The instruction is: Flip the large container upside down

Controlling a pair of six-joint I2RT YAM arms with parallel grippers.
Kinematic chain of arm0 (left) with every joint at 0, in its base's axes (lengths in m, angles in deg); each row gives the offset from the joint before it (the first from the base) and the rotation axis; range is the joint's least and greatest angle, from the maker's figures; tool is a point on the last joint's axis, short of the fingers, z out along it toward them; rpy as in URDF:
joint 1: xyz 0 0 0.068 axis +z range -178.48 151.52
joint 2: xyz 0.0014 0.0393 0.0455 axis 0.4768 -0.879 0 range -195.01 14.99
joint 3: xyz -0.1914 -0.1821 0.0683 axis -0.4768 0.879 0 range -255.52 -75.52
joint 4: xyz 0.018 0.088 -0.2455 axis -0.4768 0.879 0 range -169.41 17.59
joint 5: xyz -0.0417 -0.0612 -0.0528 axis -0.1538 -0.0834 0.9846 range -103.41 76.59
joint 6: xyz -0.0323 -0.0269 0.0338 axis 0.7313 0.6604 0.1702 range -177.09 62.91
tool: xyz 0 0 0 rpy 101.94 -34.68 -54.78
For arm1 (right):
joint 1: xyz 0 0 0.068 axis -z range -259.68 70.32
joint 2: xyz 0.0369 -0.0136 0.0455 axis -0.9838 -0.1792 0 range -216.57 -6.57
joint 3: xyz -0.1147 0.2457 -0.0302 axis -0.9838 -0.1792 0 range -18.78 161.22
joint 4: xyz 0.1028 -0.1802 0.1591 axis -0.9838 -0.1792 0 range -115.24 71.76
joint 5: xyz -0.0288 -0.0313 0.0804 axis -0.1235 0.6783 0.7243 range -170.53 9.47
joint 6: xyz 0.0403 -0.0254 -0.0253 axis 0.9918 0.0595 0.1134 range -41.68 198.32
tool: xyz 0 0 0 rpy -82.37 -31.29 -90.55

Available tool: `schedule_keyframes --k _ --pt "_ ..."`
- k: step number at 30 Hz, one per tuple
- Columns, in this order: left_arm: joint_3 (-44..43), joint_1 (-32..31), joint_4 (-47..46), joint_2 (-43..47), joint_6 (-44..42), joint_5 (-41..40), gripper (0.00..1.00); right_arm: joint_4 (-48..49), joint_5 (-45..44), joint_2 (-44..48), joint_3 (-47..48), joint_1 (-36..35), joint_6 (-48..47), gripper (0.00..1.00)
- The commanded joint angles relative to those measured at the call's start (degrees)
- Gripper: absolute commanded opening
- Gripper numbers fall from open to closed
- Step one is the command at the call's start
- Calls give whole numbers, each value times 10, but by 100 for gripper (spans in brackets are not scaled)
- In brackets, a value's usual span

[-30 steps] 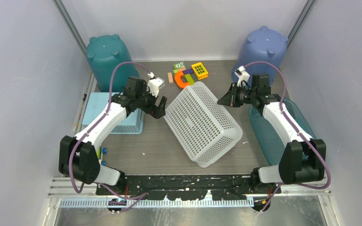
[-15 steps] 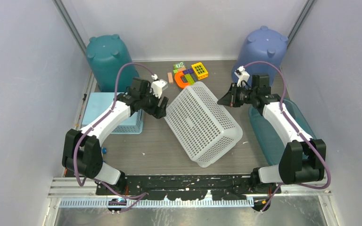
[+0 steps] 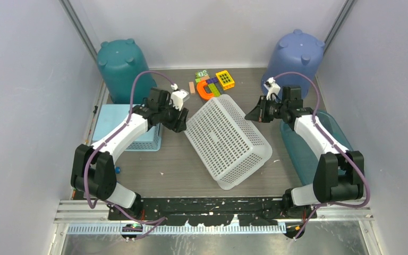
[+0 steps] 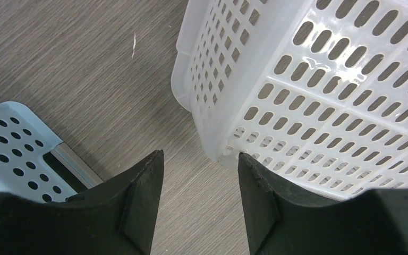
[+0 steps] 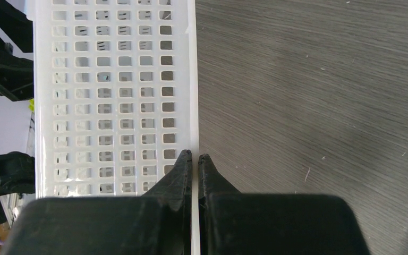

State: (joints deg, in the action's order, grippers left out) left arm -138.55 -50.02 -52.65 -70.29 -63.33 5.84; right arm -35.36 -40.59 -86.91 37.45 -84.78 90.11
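Observation:
The large container is a white perforated basket (image 3: pixel 228 141) lying slantwise mid-table, its slotted outer walls facing up. My left gripper (image 3: pixel 179 121) is at its left corner. In the left wrist view the gripper (image 4: pixel 200 154) stands open with only bare table between the fingers, and the basket's corner (image 4: pixel 319 79) lies just beyond the right fingertip (image 4: pixel 247 164). My right gripper (image 3: pixel 251 113) is at the basket's upper right edge. In the right wrist view it (image 5: pixel 195 156) is shut on the thin white rim of the basket (image 5: pixel 111 95).
A teal bin (image 3: pixel 119 66) stands at the back left and a blue bin (image 3: pixel 296 56) at the back right. A light blue perforated tray (image 3: pixel 121 127) lies left of the left gripper. A teal tub (image 3: pixel 308 149) lies at the right. Coloured toys (image 3: pixel 212 84) sit behind the basket.
My left gripper has stayed at the basket's left corner and its jaws have narrowed. The basket has shifted slightly towards the left. The right gripper keeps its grip.

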Motion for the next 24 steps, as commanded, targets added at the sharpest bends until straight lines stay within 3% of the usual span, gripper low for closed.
schedule_keyframes --k 1,5,8,14,18,24 --pt "-14 -2 -10 -2 3 0 54 31 3 -16 -10 -1 12 1" --pt "-16 -2 -8 4 4 -1 54 39 6 -33 -14 0 19 1" --pt "-23 -2 -3 14 3 -5 60 45 10 -43 -16 4 25 1" --pt "-29 -2 3 57 -17 0 87 53 16 -46 -19 19 34 1" --pt "-24 -2 6 95 -44 29 99 55 14 -43 -20 23 37 1" --pt "9 -11 12 146 -105 72 100 53 -2 -39 -21 28 37 1"
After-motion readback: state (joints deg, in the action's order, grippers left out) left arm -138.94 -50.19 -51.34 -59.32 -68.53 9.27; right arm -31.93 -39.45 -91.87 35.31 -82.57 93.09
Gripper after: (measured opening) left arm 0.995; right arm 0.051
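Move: To the left hand's right, about 17 cm over and some 4 cm nearer the base, lies the middle of the tipped white basket, roughly at hand height; its near-left corner is just by the fingertips. The light blue basket is some 18 cm to that hand's left, level with it. From the right hand, which holds the white basket's raised rim, the basket's middle is about 7 cm back, 7 cm left and 4 cm below; the toy blocks lie about 13 cm ahead and 14 cm left, the blue bin some 14 cm ahead and 14 cm right. Lowering the pinched rim, the right hand sinks about 3 cm towards the table with its grip kept shut and its fingers tipping some 5 degrees further down, then eases off. The left hand, at first almost still by the basket's corner, spreads its half-open fingers wide and rises about 7 cm away from the basket, drawing back a little and tilting its fingertips up. ##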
